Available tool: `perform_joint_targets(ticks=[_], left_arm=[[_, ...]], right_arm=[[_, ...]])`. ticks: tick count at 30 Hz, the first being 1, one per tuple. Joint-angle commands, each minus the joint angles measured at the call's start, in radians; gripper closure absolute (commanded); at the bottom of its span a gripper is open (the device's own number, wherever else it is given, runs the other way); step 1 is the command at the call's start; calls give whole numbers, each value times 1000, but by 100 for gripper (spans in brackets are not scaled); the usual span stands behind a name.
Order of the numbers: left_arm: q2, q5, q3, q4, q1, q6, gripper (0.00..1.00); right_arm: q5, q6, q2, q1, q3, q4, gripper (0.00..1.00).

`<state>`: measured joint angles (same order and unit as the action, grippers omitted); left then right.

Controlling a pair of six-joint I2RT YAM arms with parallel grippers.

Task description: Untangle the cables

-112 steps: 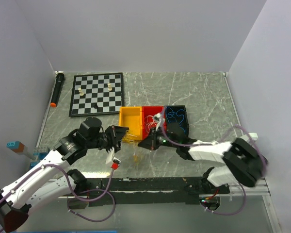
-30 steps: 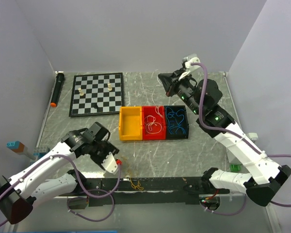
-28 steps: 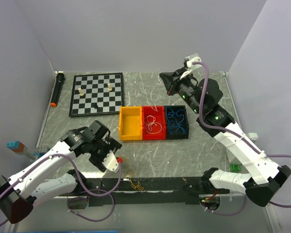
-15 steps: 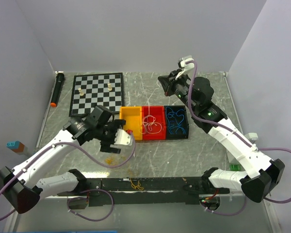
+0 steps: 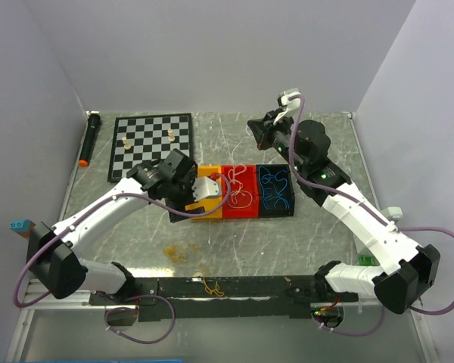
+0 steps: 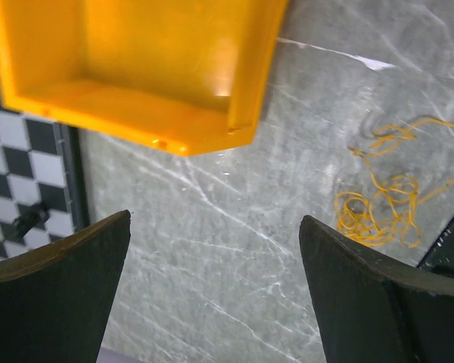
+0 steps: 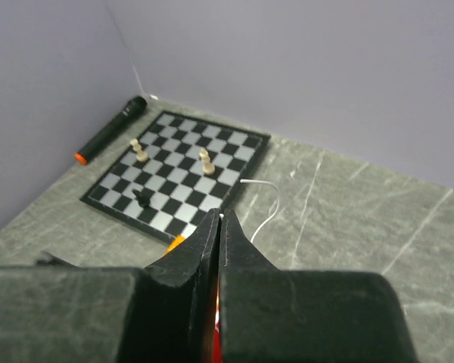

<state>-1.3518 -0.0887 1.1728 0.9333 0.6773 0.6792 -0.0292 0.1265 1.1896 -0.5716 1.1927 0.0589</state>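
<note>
My left gripper point(image 5: 200, 198) hovers open over the near-left corner of the yellow bin point(image 5: 208, 172), and its fingers point(image 6: 53, 287) have nothing between them. The yellow-tan cable point(image 5: 174, 252) lies loose on the table nearer the arm bases, and shows as a curly heap point(image 6: 382, 208) in the left wrist view. My right gripper point(image 5: 252, 131) is raised behind the bins, shut on the white cable point(image 7: 266, 198) at its tips point(image 7: 221, 215). More white loops point(image 5: 240, 198) lie in the red bin point(image 5: 240, 169). The blue cable point(image 5: 275, 189) sits in the black bin point(image 5: 290, 203).
A chessboard point(image 5: 151, 146) with three pieces lies at the back left. A black marker with an orange tip point(image 5: 88, 140) rests along the left wall. The three bins stand side by side mid-table. Walls close in the back and both sides.
My left gripper has opened and is now lower by the yellow bin, with the yellow-tan cable left lying on the table. The right gripper has risen and moved to behind the bins.
</note>
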Motion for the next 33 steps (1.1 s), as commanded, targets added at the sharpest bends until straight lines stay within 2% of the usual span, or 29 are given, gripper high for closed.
perform_joint_targets(ticks=[1,5,8,13,18,22,28,33], left_arm=[[86,127,37,-98,-1,-88,3],[103,222,36,-171,-18,-181,3],[95,187,65,-123,-31,-176,3],[169,213,19,-220,-35,-193,3],[166,173,27,-195,-42,-230,3],[177,144,-1,-189,-41,-222,3],[201,69,-30,-143,-44,-210,1],[212,0,-79,-91,-44,-153,1]], right_arm=[[-8,7,27,21,-34,47,100],[9,-7,53,24,-70,56,100],[23,-10,68,24,-100,64,100],[78,-36,94,24,-142,59,100],[94,-54,157,18,-119,18,100],[54,-7,246,-13,-119,21,100],[69,163,344,-53,-186,67,100],[116,209,415,-65,-182,59,100]])
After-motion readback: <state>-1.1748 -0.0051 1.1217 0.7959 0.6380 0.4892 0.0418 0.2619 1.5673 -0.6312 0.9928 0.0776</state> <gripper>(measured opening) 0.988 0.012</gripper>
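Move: The right hand, with the white cable pinched in its shut fingers, is high above the boxes. The red box is some 37 cm below it, about 7 cm ahead and 3 cm left. At the same depth and distance ahead, the yellow box is about 15 cm left and the black box with the blue cable 9 cm right. From the open left hand the red box lies about 16 cm ahead, 16 cm right and 12 cm down; the yellow cable is roughly 8 cm back, 4 cm left and 14 cm down. Still pinching the white cable, the right hand lowers it about 25 cm towards the red box, easing a little forward and then left, while the fingers tip some 30 degrees further down. The left hand, empty and wide open, lifts about 7 cm and reaches 4 cm forward, twisting counter-clockwise, then sinks partway back. ##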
